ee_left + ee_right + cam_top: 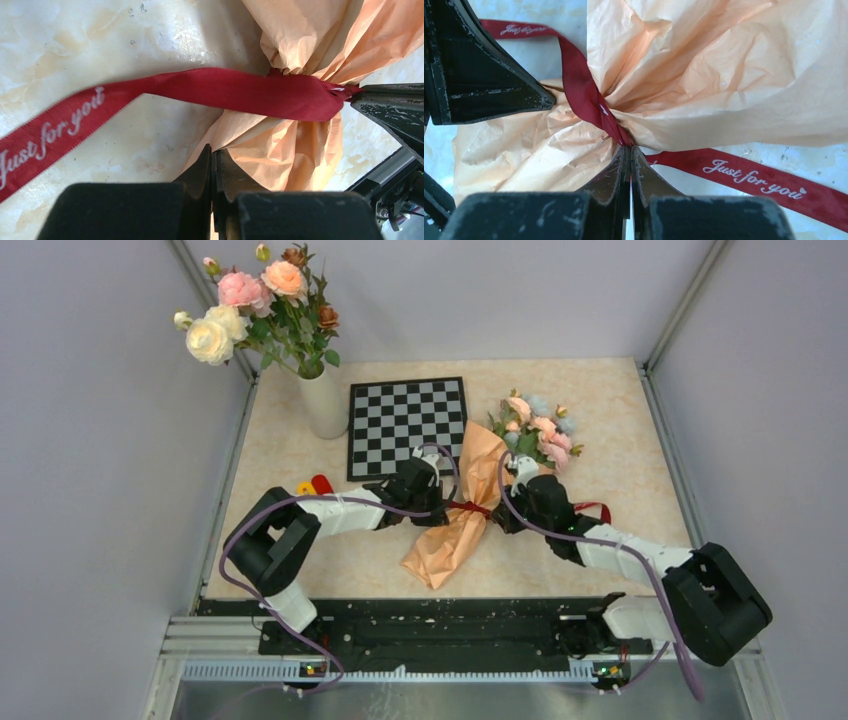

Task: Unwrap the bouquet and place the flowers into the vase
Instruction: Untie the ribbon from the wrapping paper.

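The bouquet (462, 510) lies slanted across the table, wrapped in peach crinkled paper (300, 150), with its flowers (538, 430) at the far end. A dark red ribbon (240, 90) printed "Just for you" ties its waist. My left gripper (212, 152) comes in from the left and is shut on a fold of the paper beside the waist. From the right, my right gripper (629, 149) is shut on the ribbon (584, 95) at the knot. The white vase (322, 405) stands at the back left and holds large roses.
A chessboard (405, 425) lies flat between the vase and the bouquet. Small red and yellow pieces (314, 485) rest by my left arm. One ribbon tail (598, 508) trails to the right. Grey walls close in the table on three sides.
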Robot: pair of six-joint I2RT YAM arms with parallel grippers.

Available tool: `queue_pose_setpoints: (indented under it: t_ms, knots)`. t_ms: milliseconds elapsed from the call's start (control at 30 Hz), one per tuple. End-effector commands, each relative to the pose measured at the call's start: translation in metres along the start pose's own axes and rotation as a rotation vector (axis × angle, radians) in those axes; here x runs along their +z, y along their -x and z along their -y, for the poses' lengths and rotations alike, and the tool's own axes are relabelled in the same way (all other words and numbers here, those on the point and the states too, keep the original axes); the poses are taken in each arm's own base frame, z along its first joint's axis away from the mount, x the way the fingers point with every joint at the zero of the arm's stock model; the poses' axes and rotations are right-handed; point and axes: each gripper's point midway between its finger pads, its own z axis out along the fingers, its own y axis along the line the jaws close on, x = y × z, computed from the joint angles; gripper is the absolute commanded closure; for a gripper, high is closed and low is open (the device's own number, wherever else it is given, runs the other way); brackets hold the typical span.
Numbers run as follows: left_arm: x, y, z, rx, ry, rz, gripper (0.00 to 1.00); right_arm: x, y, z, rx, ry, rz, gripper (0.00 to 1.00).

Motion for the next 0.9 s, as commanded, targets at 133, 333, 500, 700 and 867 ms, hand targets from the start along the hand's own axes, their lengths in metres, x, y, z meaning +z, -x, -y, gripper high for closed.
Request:
queue_pose_setpoints:
  t_ms: [133, 333, 500, 700, 867]
  knots:
    - [-0.005, 0.009, -0.007, -0.020, 0.040, 0.028, 1.00, -0.007, 0.009, 0.004, 0.051, -0.019, 0.082, 1.00]
    - [-0.004, 0.009, -0.011, -0.037, 0.054, 0.028, 1.00, -0.013, -0.003, 0.009, 0.097, -0.036, 0.088, 1.00]
    - [-0.004, 0.008, -0.009, -0.040, 0.044, 0.024, 1.00, -0.015, -0.011, 0.008, 0.121, -0.031, 0.079, 1.00]
    - [-0.010, 0.014, -0.004, -0.011, 0.032, 0.029, 0.95, -0.018, -0.013, 0.006, 0.125, -0.018, 0.082, 1.00]
    - [-0.029, 0.030, 0.001, 0.045, 0.055, 0.072, 0.64, -0.020, -0.004, 0.002, 0.122, 0.000, 0.103, 1.00]
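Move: The right fingers already pinch the red ribbon just beside the knot, whose middle lies about 4 cm to their left, 2 cm farther out and 2 cm lower. From the shut left fingers, the knot is some 5 cm to the right and 3 cm ahead, at about their height. The flower heads lie roughly 18 cm ahead and 8 cm right of the right hand; the chessboard's middle is about 20 cm ahead and 7 cm left of the left hand. Keeping its pinch on the ribbon, the right hand draws it away from the knot, back and to the right by about 3 cm in all and dipping a little, then nearly stops. The left hand, its shut fingertips on the paper's edge by the neck, shifts only about 1 cm left and, towards the end, begins to part its fingers. ##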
